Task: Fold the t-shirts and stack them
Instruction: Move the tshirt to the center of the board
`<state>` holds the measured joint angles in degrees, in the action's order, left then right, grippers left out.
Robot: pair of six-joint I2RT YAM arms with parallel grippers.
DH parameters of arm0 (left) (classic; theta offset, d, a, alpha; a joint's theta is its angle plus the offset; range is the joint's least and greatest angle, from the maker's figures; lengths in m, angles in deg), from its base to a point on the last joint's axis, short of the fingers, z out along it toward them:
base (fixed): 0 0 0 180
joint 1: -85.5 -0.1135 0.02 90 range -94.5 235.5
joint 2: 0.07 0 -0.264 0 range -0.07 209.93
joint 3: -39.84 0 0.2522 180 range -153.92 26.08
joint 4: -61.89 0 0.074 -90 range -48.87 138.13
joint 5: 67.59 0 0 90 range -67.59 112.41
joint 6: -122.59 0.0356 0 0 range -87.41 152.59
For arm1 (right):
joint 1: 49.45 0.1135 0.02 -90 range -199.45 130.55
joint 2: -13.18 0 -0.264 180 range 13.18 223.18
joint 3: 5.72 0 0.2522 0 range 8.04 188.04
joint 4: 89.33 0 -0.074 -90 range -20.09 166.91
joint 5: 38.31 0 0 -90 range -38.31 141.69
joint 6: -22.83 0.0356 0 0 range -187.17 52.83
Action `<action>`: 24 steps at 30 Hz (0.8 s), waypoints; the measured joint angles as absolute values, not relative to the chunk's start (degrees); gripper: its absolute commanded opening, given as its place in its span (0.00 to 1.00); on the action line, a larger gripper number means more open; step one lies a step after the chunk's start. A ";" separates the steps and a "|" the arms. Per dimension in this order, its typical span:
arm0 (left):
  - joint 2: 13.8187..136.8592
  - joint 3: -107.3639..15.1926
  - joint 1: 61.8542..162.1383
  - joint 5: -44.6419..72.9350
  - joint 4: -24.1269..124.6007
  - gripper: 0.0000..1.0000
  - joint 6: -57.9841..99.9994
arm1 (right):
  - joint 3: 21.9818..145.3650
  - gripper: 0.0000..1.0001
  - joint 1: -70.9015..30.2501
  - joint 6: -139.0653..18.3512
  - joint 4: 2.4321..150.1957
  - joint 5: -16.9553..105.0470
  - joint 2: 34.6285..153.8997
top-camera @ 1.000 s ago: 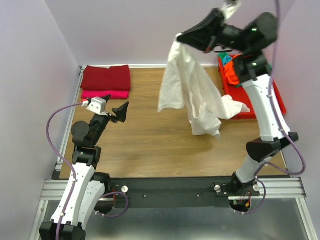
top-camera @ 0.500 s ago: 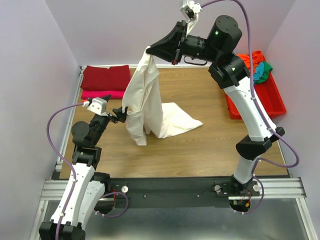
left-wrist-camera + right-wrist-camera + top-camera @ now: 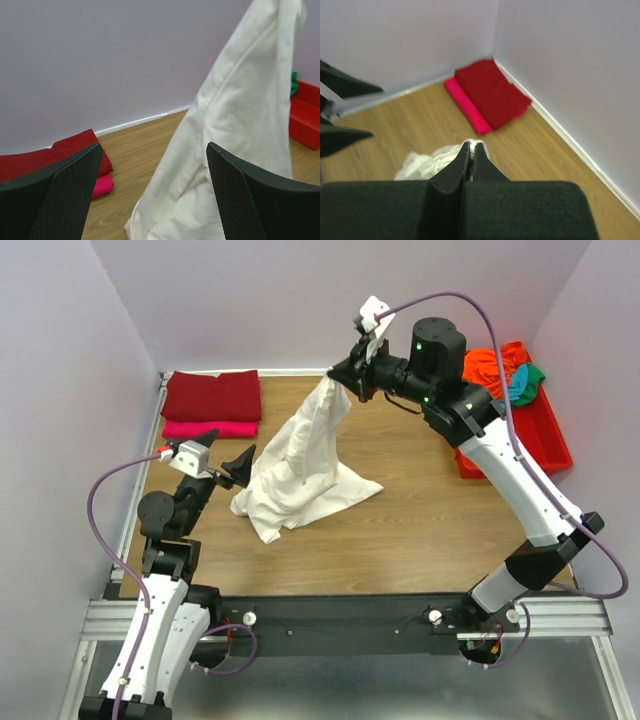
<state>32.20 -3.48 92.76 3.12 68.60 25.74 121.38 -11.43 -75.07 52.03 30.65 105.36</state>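
My right gripper [image 3: 345,376] is shut on the top of the large cream-white t-shirt [image 3: 300,465] and holds it up. Its lower part lies bunched on the wooden table. In the right wrist view the gripper [image 3: 472,148] pinches white cloth [image 3: 427,162]. My left gripper [image 3: 228,462] is open and empty, just left of the hanging shirt; its own view shows the cloth [image 3: 235,130] between and beyond the fingers [image 3: 240,200]. A dark red shirt [image 3: 212,395] lies folded on a bright pink one [image 3: 210,428] at the far left corner.
A red plastic tray [image 3: 545,435] at the far right holds orange [image 3: 490,365], teal and green shirts [image 3: 525,378]. Lilac walls close the table at the back and both sides. The folded stack also shows in the right wrist view [image 3: 490,92].
My right gripper has carried the white shirt a little leftward and down, so its lower part now rests on the table next to my left gripper. The left arm barely moved.
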 measured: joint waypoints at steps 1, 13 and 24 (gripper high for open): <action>32.14 -3.48 92.76 3.10 68.60 0.92 25.74 | 118.89 0.02 -11.45 -76.32 51.76 31.90 104.38; 36.64 -4.16 92.85 0.69 68.03 0.93 25.63 | 81.49 0.99 -25.79 -87.49 52.59 40.49 94.98; 46.43 -7.26 101.33 -2.45 62.85 0.93 29.71 | 55.09 1.00 -31.02 -103.66 51.52 21.91 84.82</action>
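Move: The white t-shirt hangs from my right fingers, its body roughly 38 cm below them, 6 cm ahead and 9 cm left. The board's centre lies about 8 cm ahead and 45 cm down; the folded red shirts are some 31 cm ahead and 32 cm left, the red bin 27 cm ahead and 42 cm right. From my left hand the t-shirt's body is about 13 cm ahead, 14 cm right and 25 cm below. I sweep my right hand about 35 cm down and up to 20 cm right, tipping the fingers downward; partway down they open wide and release the white t-shirt, then I pull back some 10 cm and slightly left, clear of the cloth. My left hand, still open and empty, starts down and right towards the t-shirt, tipping down and turning clockwise. ##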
